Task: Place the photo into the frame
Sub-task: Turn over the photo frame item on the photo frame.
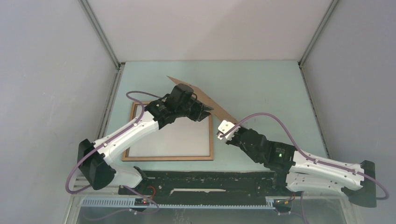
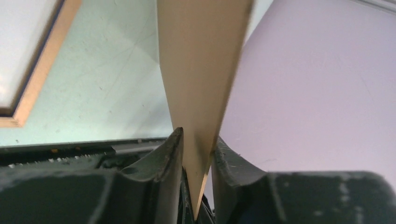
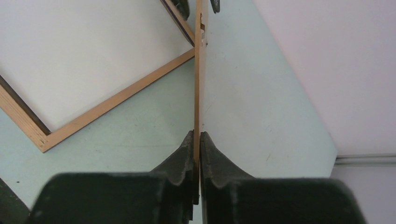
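Note:
The frame (image 1: 168,158) lies flat at the table's left, wood-brown rails up. The photo (image 1: 182,140) fills it, plain white back up. A thin brown backing board (image 1: 219,109) hangs tilted above the frame's far right corner. My right gripper (image 1: 224,129) is shut on the board's near end, and the right wrist view shows the board (image 3: 200,84) edge-on between its jaws (image 3: 196,135). My left gripper (image 1: 208,111) is at the board's left edge. In the left wrist view a corner of the board (image 2: 201,70) sits skewed between the half-closed jaws (image 2: 198,135), with a gap beside it.
The teal table (image 1: 261,84) is walled by grey panels on three sides. A black rail (image 1: 205,179) runs along the near edge between the arm bases. A purple cable (image 1: 275,119) loops over the right arm.

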Controlling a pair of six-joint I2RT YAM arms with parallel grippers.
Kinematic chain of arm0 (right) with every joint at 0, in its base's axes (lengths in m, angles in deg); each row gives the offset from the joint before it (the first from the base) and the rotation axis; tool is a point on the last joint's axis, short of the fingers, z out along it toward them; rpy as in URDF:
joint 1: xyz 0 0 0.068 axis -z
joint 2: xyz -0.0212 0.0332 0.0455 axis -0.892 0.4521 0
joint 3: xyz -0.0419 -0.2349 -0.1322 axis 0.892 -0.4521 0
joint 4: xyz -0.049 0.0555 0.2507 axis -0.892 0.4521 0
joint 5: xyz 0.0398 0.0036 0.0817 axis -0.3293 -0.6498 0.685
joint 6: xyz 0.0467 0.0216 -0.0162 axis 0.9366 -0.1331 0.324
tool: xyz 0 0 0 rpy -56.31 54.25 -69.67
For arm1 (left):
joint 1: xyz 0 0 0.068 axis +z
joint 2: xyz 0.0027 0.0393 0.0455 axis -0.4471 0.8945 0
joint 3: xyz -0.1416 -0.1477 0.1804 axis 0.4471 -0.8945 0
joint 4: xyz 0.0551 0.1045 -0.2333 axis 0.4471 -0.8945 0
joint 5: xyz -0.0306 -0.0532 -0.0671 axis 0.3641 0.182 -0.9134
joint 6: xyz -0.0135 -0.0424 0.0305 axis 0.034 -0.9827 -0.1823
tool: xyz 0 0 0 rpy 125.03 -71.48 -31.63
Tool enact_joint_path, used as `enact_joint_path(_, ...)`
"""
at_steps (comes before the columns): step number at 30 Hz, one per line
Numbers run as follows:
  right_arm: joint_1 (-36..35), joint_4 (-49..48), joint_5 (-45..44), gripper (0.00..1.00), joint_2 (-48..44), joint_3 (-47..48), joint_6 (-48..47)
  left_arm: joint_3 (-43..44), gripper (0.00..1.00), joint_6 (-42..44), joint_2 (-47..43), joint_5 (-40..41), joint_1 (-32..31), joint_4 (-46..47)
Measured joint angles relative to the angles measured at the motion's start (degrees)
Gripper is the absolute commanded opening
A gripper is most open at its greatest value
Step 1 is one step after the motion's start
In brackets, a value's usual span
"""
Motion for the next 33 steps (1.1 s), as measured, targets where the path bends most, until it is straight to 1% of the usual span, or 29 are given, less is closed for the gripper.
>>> enact_joint_path(2,-0.48,0.02,-0.44,0.22,0.5,0.0,0.22,0.0,0.2,2.69,0.0,1.05,0.42,0.15)
enact_joint_path(3,-0.61,0.02,-0.79,0.26,0.79,0.0,0.44,0.0,0.18,4.48,0.0,1.86,0.72,0.09)
enact_joint_path(4,-0.68,0.02,-1.29,0.33,1.09,0.0,0.68,0.0,0.14,5.86,0.0,2.56,1.03,0.02)
enact_joint_path(5,-0.7,0.02,-1.77,0.44,1.33,0.0,0.9,0.0,0.12,7.8,0.0,3.43,1.36,-0.07)
enact_joint_path(6,-0.7,0.04,-2.19,0.49,1.57,0.0,1.33,0.0,0.1,9.92,0.0,4.28,1.64,-0.07)
enact_joint_path(7,-0.76,-0.09,-2.78,0.6,1.79,0.0,1.73,0.0,0.08,11.61,0.0,4.9,1.81,-0.11)
enact_joint_path(10,-0.85,-0.33,-4.52,0.75,2.03,0.0,3.98,0.0,0.0,15.52,0.0,6.25,2.05,-0.04)
enact_joint_path(13,-0.87,1.22,-5.73,0.86,1.79,0.57,8.13,0.0,0.0,18.58,0.02,6.64,2.49,0.42)
enact_joint_path(16,-0.92,6.05,-4.9,0.99,0.94,3.32,14.86,0.0,0.0,20.46,0.17,6.05,3.37,1.88)
enact_joint_path(19,-0.94,10.95,-2.73,1.0,-1.79,7.67,23.26,-0.98,0.0,22.1,0.39,5.16,4.72,4.5)
enact_joint_path(22,-0.85,13.44,0.44,1.0,-6.88,10.47,31.54,-3.08,0.0,24.3,0.63,3.69,5.95,7.87)
enact_joint_path(26,1.81,16.28,5.22,0.99,-12.79,12.85,40.37,-4.96,0.0,28.13,0.94,0.61,7.89,11.82)
enact_joint_path(28,5.84,16.94,6.47,1.0,-14.86,13.11,44.17,-5.4,0.0,30.12,0.94,-1.16,9.05,13.7)
enact_joint_path(29,8.94,17.44,7.32,1.0,-15.37,13.0,45.97,-5.68,0.0,30.95,0.94,-2.01,9.68,14.91)
enact_joint_path(31,16.28,17.44,10.73,1.0,-15.26,12.15,48.92,-6.25,0.0,31.95,0.92,-3.41,10.95,16.85)
enact_joint_path(32,20.81,17.18,13.4,1.0,-14.78,11.39,50.53,-6.82,0.0,32.24,0.92,-4.5,11.67,18.29)
enact_joint_path(33,26.84,16.57,17.66,1.0,-13.9,10.14,52.74,-7.67,0.0,32.35,0.92,-6.08,12.66,20.09)
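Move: The backboard stands steeply on edge, its near right end already in the right fingers. Its middle is about 5 cm ahead, 2 cm left and 6 cm below the left hand, whose part-open fingers straddle its edge. From the right hand that middle is some 11 cm ahead, 13 cm left and 5 cm below. The photo frame lies about 10 cm back, 20 cm left and 22 cm below the left hand. The left hand pinches the backboard's edge, carrying it forward-left about 8 cm; the right lets go, leaving up-right. ##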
